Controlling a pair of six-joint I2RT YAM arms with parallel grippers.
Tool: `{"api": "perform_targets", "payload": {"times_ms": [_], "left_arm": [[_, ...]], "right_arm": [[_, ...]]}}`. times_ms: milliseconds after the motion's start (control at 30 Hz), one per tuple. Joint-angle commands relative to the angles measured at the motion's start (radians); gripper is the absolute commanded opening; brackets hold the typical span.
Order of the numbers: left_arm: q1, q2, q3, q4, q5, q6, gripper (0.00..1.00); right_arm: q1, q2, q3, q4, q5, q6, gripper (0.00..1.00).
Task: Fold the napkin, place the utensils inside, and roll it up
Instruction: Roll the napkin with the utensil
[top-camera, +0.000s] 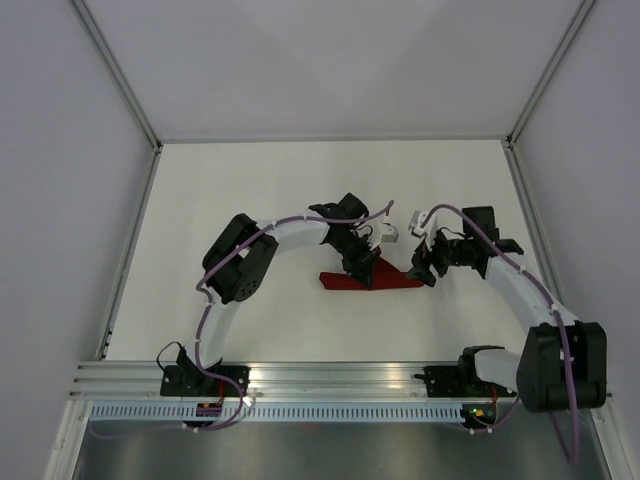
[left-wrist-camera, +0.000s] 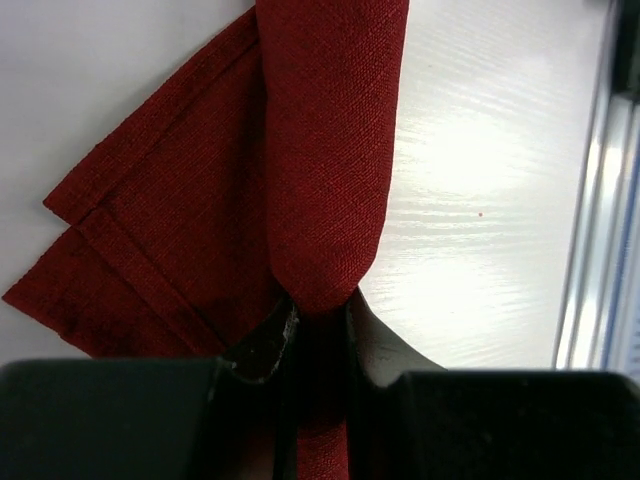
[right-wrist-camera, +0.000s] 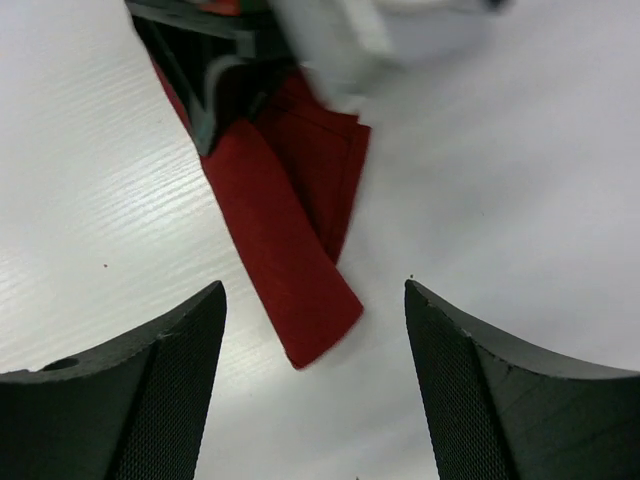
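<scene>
The dark red napkin (top-camera: 372, 281) lies on the white table as a narrow roll with a flat folded part beside it. In the left wrist view the napkin roll (left-wrist-camera: 330, 150) runs up from my left gripper (left-wrist-camera: 318, 318), whose jaws are shut on its middle; flat folded layers spread to the left. In the top view the left gripper (top-camera: 362, 268) sits over the roll's middle. My right gripper (right-wrist-camera: 314, 286) stands wide open just off the free end of the napkin (right-wrist-camera: 285, 255), touching nothing; from above, the right gripper (top-camera: 427, 268) is at the roll's right tip. The utensils are hidden.
An aluminium rail (top-camera: 330, 376) runs along the near table edge, and the rail (left-wrist-camera: 600, 250) also shows at the right of the left wrist view. Grey walls enclose the table on three sides. The left arm's gripper body (right-wrist-camera: 215, 70) fills the top of the right wrist view.
</scene>
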Motion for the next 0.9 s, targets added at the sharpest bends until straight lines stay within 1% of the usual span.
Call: {"api": "perform_targets", "payload": {"times_ms": [0,33,67,133,167,267,433,533,567,633,667,733,833,867], "left_arm": [[0.003,0.135,0.034,-0.184,0.047,-0.03,0.09],[0.006,0.146,0.047,-0.193,0.052,-0.036,0.1],[0.007,0.152,0.065,-0.2,0.061,-0.038,0.1],[0.013,0.181,0.083,-0.22,0.07,-0.047,0.11],[0.019,0.189,0.1,-0.229,0.079,-0.049,0.11],[0.032,0.21,0.129,-0.256,0.092,-0.05,0.13],[0.042,0.23,0.156,-0.279,0.096,-0.063,0.15],[0.044,0.23,0.154,-0.281,0.084,-0.063,0.2],[0.044,0.229,0.156,-0.281,0.081,-0.063,0.25],[0.042,0.226,0.157,-0.279,0.076,-0.066,0.3],[0.044,0.221,0.162,-0.281,0.075,-0.07,0.35],[0.044,0.218,0.168,-0.281,0.084,-0.078,0.38],[0.042,0.201,0.175,-0.276,0.101,-0.083,0.41],[0.042,0.197,0.175,-0.275,0.102,-0.083,0.43]], "right_arm": [[0.152,-0.111,-0.134,0.317,0.181,0.045,0.79],[0.195,-0.145,-0.187,0.375,0.22,0.047,0.79],[0.267,-0.154,-0.209,0.4,0.282,0.047,0.79],[0.324,-0.161,-0.255,0.458,0.337,0.041,0.79],[0.372,-0.159,-0.267,0.477,0.376,0.039,0.79],[0.444,-0.135,-0.292,0.518,0.433,0.015,0.78],[0.53,-0.072,-0.3,0.531,0.508,-0.018,0.78],[0.556,-0.04,-0.3,0.531,0.532,-0.019,0.76],[0.562,-0.03,-0.3,0.531,0.535,-0.019,0.76],[0.567,-0.006,-0.295,0.534,0.544,-0.019,0.73],[0.569,-0.001,-0.295,0.535,0.545,-0.013,0.71],[0.567,0.013,-0.294,0.526,0.545,-0.015,0.68],[0.567,0.02,-0.288,0.505,0.539,-0.019,0.6],[0.567,0.022,-0.286,0.498,0.535,-0.019,0.53]]}}
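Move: Below and to the left of the right hand lies the napkin roll, its middle roughly 10 cm left, 3 cm back and 9 cm down. The left gripper is already on it, about 13 cm left, 2 cm back and 8 cm below the right hand. The loose flap lies some 8 cm left, level fore-and-aft and 10 cm down. From the left hand, the roll's middle is about 2 cm right, at the same height and neither ahead nor back. Swinging left about 7 cm and slightly back, then sinking mostly straight down, some 8 cm in all, the right hand comes in beside the left gripper, turning about 30 degrees with its fingers tipping steeper, and starts closing around the roll. The left hand keeps its place, twists the roll some 20 degrees further with its fingertips swinging towards the base, then loosens its pinch. ##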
